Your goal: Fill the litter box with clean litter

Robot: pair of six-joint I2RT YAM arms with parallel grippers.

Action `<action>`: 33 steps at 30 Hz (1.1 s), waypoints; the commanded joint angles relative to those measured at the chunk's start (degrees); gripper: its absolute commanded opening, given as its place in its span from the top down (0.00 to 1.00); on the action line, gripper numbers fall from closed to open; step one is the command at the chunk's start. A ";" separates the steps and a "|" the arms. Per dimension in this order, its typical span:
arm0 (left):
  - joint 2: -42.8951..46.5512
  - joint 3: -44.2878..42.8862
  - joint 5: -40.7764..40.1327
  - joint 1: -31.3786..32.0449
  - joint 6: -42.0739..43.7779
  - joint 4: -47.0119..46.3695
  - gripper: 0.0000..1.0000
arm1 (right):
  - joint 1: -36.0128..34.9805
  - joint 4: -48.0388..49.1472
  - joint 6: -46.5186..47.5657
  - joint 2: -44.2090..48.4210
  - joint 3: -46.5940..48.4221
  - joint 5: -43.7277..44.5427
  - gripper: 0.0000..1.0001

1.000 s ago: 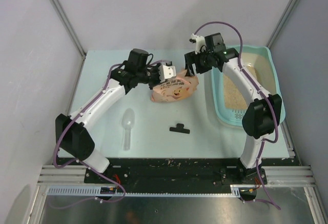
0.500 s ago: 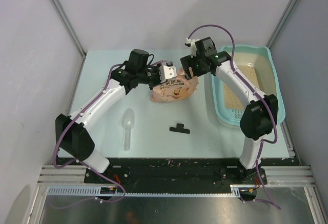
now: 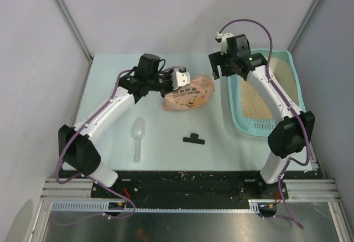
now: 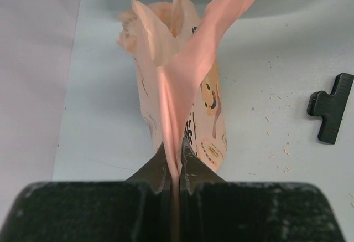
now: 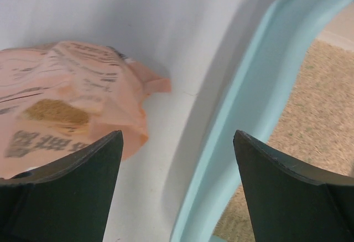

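The teal litter box (image 3: 234, 114) stands at the table's right side with beige clean litter (image 3: 255, 106) spread over its floor. A peach-pink cat-print bag (image 3: 188, 95) lies on the table to its left. My left gripper (image 3: 180, 80) is shut on the bag's thin upper edge; in the left wrist view the jaws (image 4: 173, 148) pinch the pink film of the bag (image 4: 182, 87). My right gripper (image 3: 217, 70) hangs open and empty between bag and box. Its wrist view shows the bag (image 5: 66, 103) on the left, the box rim (image 5: 260, 87) and litter (image 5: 315, 103) on the right.
A clear plastic scoop (image 3: 138, 137) lies on the table at front left. A small black clip (image 3: 194, 139) lies in front of the bag, also seen from the left wrist (image 4: 332, 106). Grey enclosure walls close in the table on three sides.
My right gripper has drawn away from the bag, up and to the right over the box's left rim, with its jaws wider. The left gripper keeps its hold and has not moved.
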State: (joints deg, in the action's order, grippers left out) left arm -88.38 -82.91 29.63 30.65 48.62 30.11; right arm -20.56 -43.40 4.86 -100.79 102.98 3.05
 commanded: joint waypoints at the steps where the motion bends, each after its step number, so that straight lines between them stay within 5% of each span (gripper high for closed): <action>1: 3.48 -0.49 3.07 0.81 0.77 -3.92 1.00 | -3.87 0.86 -0.64 1.57 0.12 -6.55 0.15; 21: 4.79 0.21 2.63 0.90 -1.33 -4.36 1.00 | -7.13 1.74 -7.24 -6.52 -2.69 -7.80 0.14; 33: 5.06 0.82 2.28 0.90 -1.78 -4.88 1.00 | -4.51 2.09 0.23 -2.92 -5.16 9.69 0.13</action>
State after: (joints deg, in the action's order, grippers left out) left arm -87.37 -81.41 29.52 30.85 47.94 29.85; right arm -27.90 -41.47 2.66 -106.63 97.71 7.29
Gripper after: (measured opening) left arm 0.040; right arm 0.879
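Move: The right hand is going for the open right side of the bag's mouth, about 6 cm to its left, 3 cm back and 9 cm below. From that hand, the litter box's middle lies some 18 cm right, 6 cm back and 20 cm down; the black clip is roughly 23 cm back, 6 cm left and 22 cm down. The left hand already pinches the bag's left top, with that open side about 11 cm right, 2 cm ahead and 4 cm below. Left keeps hold; right hand, open, swings left, sinks about 8 cm towards the bag's mouth, then edges right. ##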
